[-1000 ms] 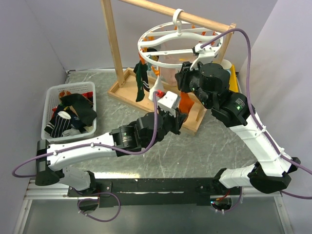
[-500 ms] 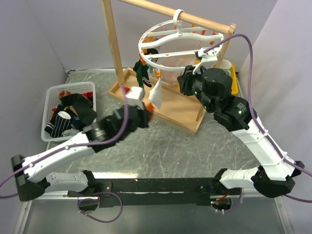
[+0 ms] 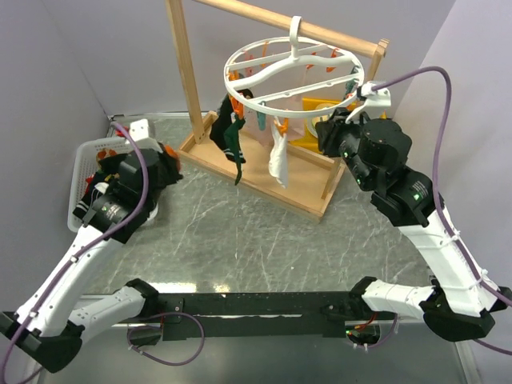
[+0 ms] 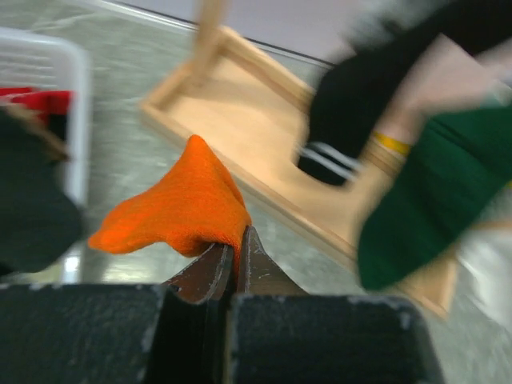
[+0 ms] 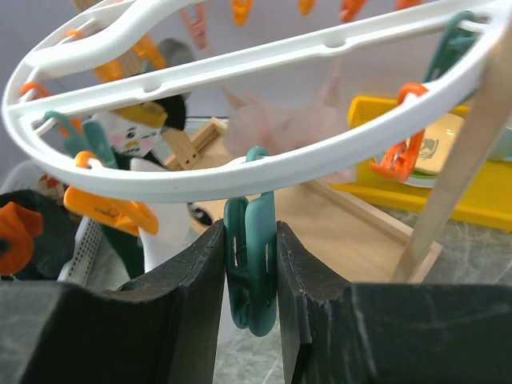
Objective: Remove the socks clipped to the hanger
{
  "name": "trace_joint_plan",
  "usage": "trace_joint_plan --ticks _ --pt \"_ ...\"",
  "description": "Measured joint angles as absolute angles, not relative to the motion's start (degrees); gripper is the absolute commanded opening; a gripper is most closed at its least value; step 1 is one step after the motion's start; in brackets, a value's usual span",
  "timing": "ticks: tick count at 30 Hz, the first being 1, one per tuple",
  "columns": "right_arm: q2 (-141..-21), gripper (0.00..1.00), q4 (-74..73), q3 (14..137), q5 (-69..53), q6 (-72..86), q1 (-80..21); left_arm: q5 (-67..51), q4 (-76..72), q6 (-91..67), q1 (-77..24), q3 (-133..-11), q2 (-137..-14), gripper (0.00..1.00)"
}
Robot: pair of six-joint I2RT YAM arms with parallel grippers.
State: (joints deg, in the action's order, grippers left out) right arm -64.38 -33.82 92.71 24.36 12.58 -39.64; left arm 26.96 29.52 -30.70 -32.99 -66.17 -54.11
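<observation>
The white ring hanger hangs by its hook from the wooden rack's bar. A dark green sock, a black sock and a white sock dangle from its clips. My left gripper is over the right edge of the white basket, shut on an orange sock whose cloth is pinched at the fingertips. My right gripper is at the hanger's right rim, shut on a teal clothespin that holds no sock.
The basket holds several dark socks. The wooden rack stands on a tray base behind the arms. A yellow holder with a cup sits behind the rack at the right. Orange clothespins hang around the ring.
My left arm has swung left from under the hanger to the basket, carrying the orange sock. My right gripper stayed at the hanger's rim, and the ring has shifted a little.
</observation>
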Motion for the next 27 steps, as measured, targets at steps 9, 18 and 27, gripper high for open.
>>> trace_joint_plan --ticks 9,18,27 --pt "-60.2 0.6 -32.6 88.7 22.6 14.3 -36.5 19.1 30.3 -30.0 -12.1 -67.4 -58.0 0.01" --pt "-50.8 0.97 -33.0 80.8 16.9 16.4 -36.1 15.2 30.7 -27.7 -6.8 -73.1 -64.1 0.01" --pt "-43.3 0.97 -32.7 71.8 11.4 18.9 -36.1 13.1 29.7 -25.1 2.9 -78.3 -75.0 0.01"
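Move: From my left hand, which already holds the orange sock, the basket's middle lies about 26 cm left, 18 cm ahead and 28 cm below. The green sock hangs roughly 8 cm ahead and 13 cm right at its height, the striped black one 14 cm ahead and 11 cm right. My right fingers already pinch a teal clip on the ring; from them the white sock hangs some 9 cm left, 3 cm ahead and 10 cm below. I carry the pinched orange sock some 16 cm left and 10 cm forward towards the basket, sinking slightly, easing midway, then speeding up while my left hand turns counter-clockwise about 20 degrees and tips down. My right hand drifts a little right, opens wide to let go of the teal clip, then draws back about 7 cm and down 5 from the ring, rolling left side up and turning slightly counter-clockwise. ##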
